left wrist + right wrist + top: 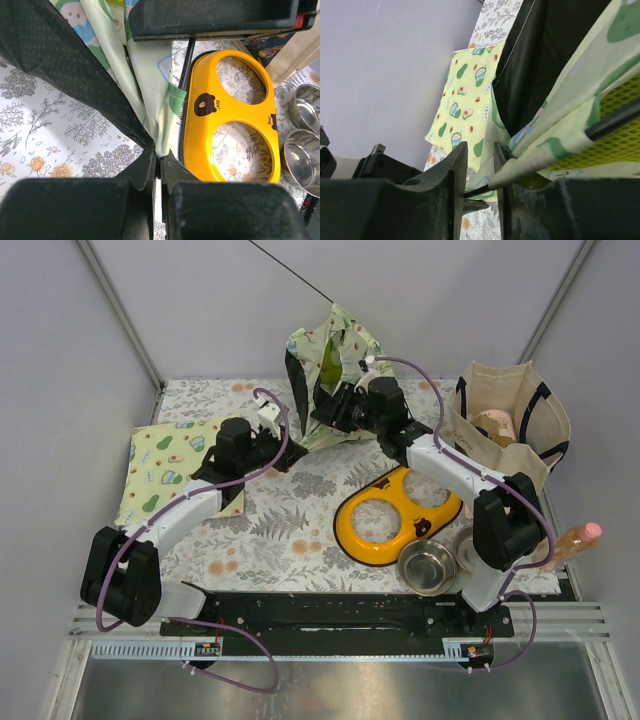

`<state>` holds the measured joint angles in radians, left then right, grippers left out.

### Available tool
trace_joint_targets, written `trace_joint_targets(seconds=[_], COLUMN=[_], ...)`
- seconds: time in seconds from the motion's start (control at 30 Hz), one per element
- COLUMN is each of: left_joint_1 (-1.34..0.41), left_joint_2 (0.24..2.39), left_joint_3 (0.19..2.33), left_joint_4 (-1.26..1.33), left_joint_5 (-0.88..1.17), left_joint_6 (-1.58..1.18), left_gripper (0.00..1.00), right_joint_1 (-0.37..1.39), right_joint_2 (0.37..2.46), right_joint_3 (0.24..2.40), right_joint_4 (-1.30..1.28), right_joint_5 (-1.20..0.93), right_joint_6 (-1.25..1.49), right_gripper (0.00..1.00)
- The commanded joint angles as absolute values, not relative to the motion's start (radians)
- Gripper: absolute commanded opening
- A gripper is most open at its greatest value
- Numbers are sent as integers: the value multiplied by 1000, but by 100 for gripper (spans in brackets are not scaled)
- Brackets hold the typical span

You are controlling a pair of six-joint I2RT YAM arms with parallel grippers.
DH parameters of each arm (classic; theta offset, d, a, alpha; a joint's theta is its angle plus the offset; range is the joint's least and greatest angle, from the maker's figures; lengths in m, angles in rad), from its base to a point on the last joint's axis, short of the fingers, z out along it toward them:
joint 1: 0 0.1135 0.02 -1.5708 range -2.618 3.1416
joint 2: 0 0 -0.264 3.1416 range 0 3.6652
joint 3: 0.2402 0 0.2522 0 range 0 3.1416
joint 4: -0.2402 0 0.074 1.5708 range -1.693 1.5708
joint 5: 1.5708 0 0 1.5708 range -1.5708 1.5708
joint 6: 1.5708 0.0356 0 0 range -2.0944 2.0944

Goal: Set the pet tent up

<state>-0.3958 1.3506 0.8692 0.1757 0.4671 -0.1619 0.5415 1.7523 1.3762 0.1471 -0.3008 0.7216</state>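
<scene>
The pet tent (pixel 335 355) stands half-raised at the back middle of the table, pale avocado print with black panels and a thin black pole sticking up. My left gripper (pixel 272 423) is at its lower left edge. In the left wrist view the left gripper (pixel 160 156) is shut on a pale green fold of the tent (pixel 145 75). My right gripper (pixel 337 410) is against the tent's front. In the right wrist view the right gripper (pixel 480 147) stands open, and a thin black pole end (pixel 482 189) pokes out of the tent fabric (pixel 565 130) into the gap.
The flat avocado-print mat (pixel 170 475) lies at the left. An orange double-hole feeder (pixel 385 530) lies right of centre, with steel bowls (pixel 428 565) in front of it. A canvas tote bag (pixel 515 390) stands at the back right, and a bottle (pixel 575 540) lies at the right edge.
</scene>
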Motion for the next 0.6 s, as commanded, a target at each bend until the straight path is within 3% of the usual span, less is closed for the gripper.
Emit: trace_joint_targets(seconds=[0.0, 0.07, 0.1, 0.43, 0.57], left_joint_1=[-400, -400, -400, -414, -423], left_joint_2=[1325, 1325, 1325, 1327, 1316], left_joint_3=[871, 870, 871, 902, 905], left_joint_4=[140, 140, 137, 63, 64], left_joint_5=[518, 522, 525, 503, 528], left_joint_6=[-172, -172, -169, -87, -78], left_gripper=[0, 0, 0, 0, 0], right_joint_1=[500, 500, 500, 511, 535], right_joint_2=[1718, 1727, 1733, 1729, 1747], right_joint_3=[1407, 1411, 1417, 1436, 1453], right_joint_4=[141, 138, 135, 196, 121], right_joint_5=[-123, -126, -129, -183, -59], right_joint_6=[724, 723, 723, 646, 568], right_gripper=[28, 5, 0, 0, 0])
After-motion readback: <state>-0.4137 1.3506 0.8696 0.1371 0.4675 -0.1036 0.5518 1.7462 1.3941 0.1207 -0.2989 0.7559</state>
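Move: Between the right hand's part-open fingers, practically at its hand point, lies the tent's fabric sleeve with the black pole end. The gathered tent corner in the left fingers is roughly 7 cm back, 4 cm left and 5 cm below. The yellow bowl stand sits some 21 cm back, 19 cm right and 22 cm below. For the left hand, that sleeve is about 7 cm ahead, 4 cm right and 5 cm above. Closing from about two-fifths open to nearly shut, the right fingers pinch the tent sleeve at the pole end while the hand rises just under 1 cm, then all but stays there, easing slightly back. The left hand keeps its shut grip on the gathered tent corner and sinks and draws back by about 1 cm. ##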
